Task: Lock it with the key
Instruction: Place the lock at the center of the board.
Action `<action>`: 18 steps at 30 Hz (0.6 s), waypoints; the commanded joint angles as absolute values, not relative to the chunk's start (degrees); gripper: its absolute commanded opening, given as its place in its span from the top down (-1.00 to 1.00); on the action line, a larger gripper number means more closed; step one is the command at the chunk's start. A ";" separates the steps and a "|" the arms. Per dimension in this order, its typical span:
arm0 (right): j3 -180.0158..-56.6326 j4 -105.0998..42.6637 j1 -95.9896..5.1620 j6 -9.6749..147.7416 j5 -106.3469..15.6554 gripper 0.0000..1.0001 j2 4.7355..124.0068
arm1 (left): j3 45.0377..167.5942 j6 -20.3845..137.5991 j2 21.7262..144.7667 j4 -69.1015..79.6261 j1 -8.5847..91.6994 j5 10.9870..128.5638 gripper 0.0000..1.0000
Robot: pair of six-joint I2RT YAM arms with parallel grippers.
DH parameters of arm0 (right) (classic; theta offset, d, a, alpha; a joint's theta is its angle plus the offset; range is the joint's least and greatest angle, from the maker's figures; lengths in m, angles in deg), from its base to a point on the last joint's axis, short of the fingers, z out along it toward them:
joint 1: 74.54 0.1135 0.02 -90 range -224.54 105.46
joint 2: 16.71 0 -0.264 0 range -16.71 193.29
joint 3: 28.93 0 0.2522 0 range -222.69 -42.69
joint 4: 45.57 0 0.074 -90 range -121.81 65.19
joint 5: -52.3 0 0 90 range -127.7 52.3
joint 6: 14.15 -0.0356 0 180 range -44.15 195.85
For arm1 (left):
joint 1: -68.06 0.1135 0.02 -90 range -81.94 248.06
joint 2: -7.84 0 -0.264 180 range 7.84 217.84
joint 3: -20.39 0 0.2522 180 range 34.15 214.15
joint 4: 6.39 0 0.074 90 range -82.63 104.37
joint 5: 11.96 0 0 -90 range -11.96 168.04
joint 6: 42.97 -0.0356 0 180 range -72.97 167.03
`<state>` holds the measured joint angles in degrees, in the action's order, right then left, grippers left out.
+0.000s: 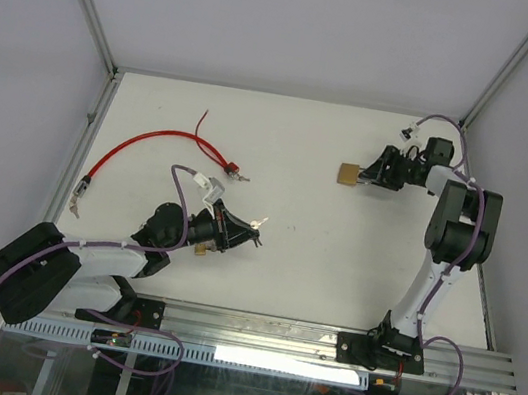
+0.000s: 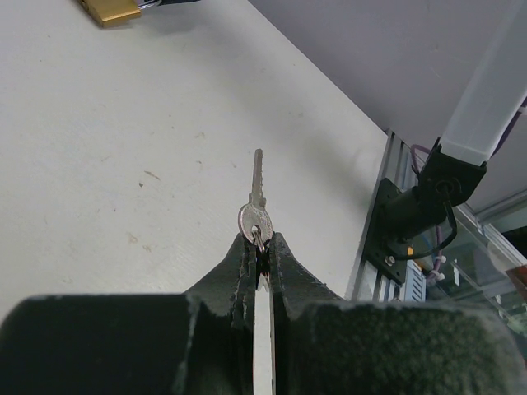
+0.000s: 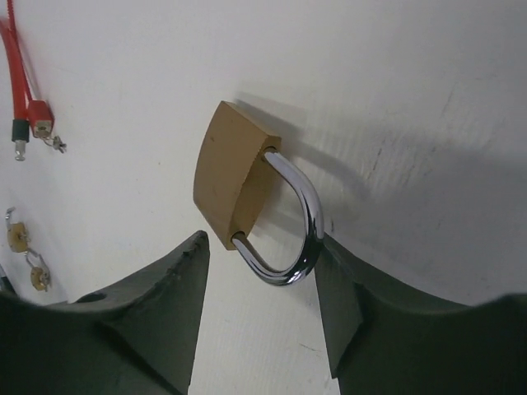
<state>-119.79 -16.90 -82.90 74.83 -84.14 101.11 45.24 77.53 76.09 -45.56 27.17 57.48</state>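
A silver key [image 2: 257, 197] sticks out forward from the tips of my left gripper [image 2: 262, 243], which is shut on its ring end. From above, the key [image 1: 258, 222] and the left gripper [image 1: 238, 232] hover over the near-left part of the table. A brass padlock [image 3: 230, 173] lies on the table at the far right, its chrome shackle [image 3: 300, 222] pointing into my right gripper [image 3: 262, 247]. That gripper is open; the shackle rests against its right finger [image 3: 338, 288] and the left finger stands apart. The top view shows the padlock [image 1: 348, 175] just left of the right gripper [image 1: 372, 172].
A red cable [image 1: 141, 147] curves across the far left of the table, ending in a small connector [image 1: 234, 167]. Small brass pieces [image 3: 16, 234] lie near the left arm. An aluminium rail [image 1: 321, 341] runs along the near edge, and frame posts stand at the corners.
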 commanded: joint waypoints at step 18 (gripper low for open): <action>-114.97 -11.23 -83.62 93.09 -74.45 -0.82 83.76 | 46.21 79.83 73.76 -49.43 26.92 56.27 1.00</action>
<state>-116.29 -12.00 -83.25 88.51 -76.01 90.29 45.24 79.02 75.89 -45.82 27.15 56.72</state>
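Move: The padlock's body lies roughly 5 cm to the right hand's left, level with it fore and aft and a couple of centimetres below, its shackle reaching back between the half-open fingers. The key in the left hand stands some 21 cm back and 24 cm left of the right hand, about 8 cm higher. The red cable's near end is about 4 cm back and 34 cm left. From the left hand the padlock lies about 22 cm ahead, 20 cm right and 11 cm below. The padlock is let go: its shackle, still propped against one of the right fingers, comes free as the right hand opens nearly fully. This hand eases right and slightly down, then lifts about 3.5 cm net, ending some 2.5 cm right and slightly back, away from the lock, while the wrist rolls its left side down about 15 degrees and tips the fingers up about 10. ##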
